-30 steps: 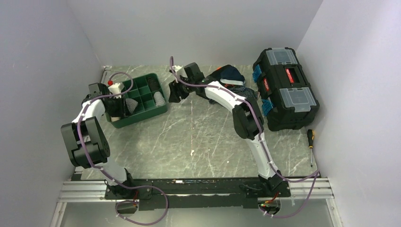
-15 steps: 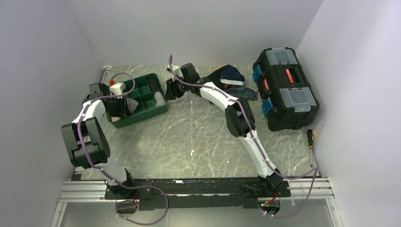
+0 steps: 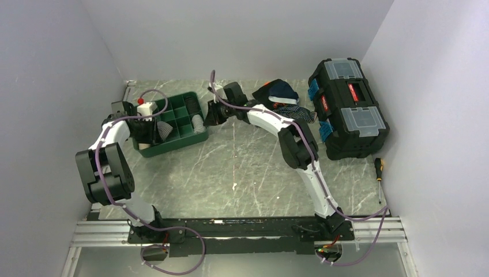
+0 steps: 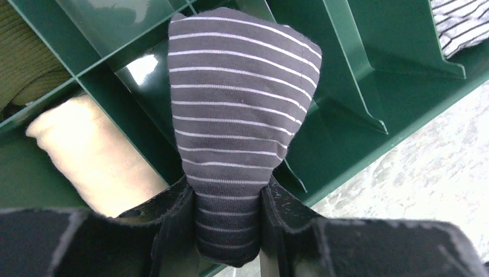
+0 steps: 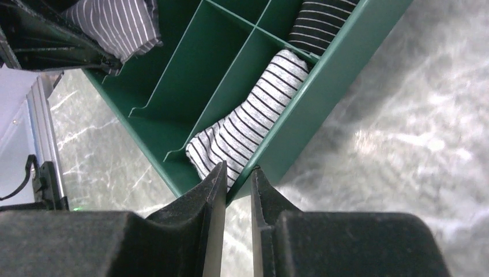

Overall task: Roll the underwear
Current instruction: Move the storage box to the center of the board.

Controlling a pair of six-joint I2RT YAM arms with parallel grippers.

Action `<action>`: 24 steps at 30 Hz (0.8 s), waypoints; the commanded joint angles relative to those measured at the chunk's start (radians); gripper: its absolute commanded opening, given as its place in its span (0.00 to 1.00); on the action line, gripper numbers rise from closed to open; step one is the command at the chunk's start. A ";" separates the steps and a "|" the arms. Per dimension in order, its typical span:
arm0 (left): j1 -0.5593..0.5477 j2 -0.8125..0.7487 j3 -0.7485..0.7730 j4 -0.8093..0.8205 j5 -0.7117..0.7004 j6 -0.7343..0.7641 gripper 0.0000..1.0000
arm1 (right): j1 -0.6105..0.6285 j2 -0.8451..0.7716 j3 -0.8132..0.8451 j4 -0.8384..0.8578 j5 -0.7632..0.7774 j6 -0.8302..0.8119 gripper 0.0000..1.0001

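The underwear (image 5: 248, 121), a white roll with dark pinstripes, lies in a right-hand compartment of the green tray (image 5: 340, 63); the roll (image 3: 198, 122) also shows from above, and its end (image 4: 461, 23) in the left wrist view. My right gripper (image 5: 236, 167) straddles the tray's right wall beside it, one finger inside and one outside, jaws pinched on the wall. Over the tray's (image 3: 173, 144) left compartments my left gripper (image 4: 228, 190) is shut on a dark grey roll with thin white stripes (image 4: 242, 104). From above the right gripper (image 3: 209, 118) and left gripper (image 3: 154, 131) show.
A cream roll (image 4: 86, 150), an olive one (image 4: 29, 57) and a dark striped roll (image 5: 323, 23) fill other compartments. A heap of dark garments (image 3: 282, 98) lies at the back. A black toolbox (image 3: 349, 107) and a screwdriver (image 3: 379, 173) are at the right.
My right gripper reached the tray's right wall and closed its jaws on it. The tray turned slightly. The left gripper kept its hold on the dark grey roll.
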 commanded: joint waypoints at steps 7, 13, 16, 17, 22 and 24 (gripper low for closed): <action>-0.068 -0.028 -0.029 -0.021 0.036 -0.024 0.00 | 0.054 -0.328 -0.428 0.065 0.045 0.111 0.00; -0.067 -0.067 -0.049 0.005 0.027 -0.071 0.00 | 0.134 -0.417 -0.496 0.065 0.071 0.101 0.10; -0.065 -0.096 -0.055 0.008 0.028 -0.090 0.00 | 0.143 -0.431 -0.486 0.046 0.107 0.083 0.21; -0.064 -0.107 -0.055 0.006 0.027 -0.095 0.00 | 0.142 -0.435 -0.485 0.037 0.122 0.072 0.24; -0.050 -0.165 -0.040 -0.023 -0.013 -0.110 0.00 | 0.124 -0.466 -0.506 0.037 0.140 0.049 0.40; -0.042 -0.178 -0.029 -0.041 -0.022 -0.115 0.00 | 0.119 -0.474 -0.506 0.035 0.142 0.040 0.45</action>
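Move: Between the right fingertips is already pinched the right-hand rim of the green storage box, close to its near corner; the box's middle lies some 18 cm to that hand's left, level fore and aft, about 4 cm lower. The white striped roll is about 5 cm left and 1 cm ahead, the dark striped roll 7 cm left and 10 cm ahead. From the left hand, the box's middle is about 9 cm ahead, 9 cm right and 5 cm below; the beige roll is 5 cm left, level with it. Dragging the pinched rim back towards the base, the right hand travels about 11 cm level, veering a few centimetres right on the way, then slows and opens its fingers, their tips still either side of the rim. Over the box's near left part, the left hand keeps hold of the grey striped roll, shifts some 3 cm right, then eases back slightly and rises about 2 cm. ##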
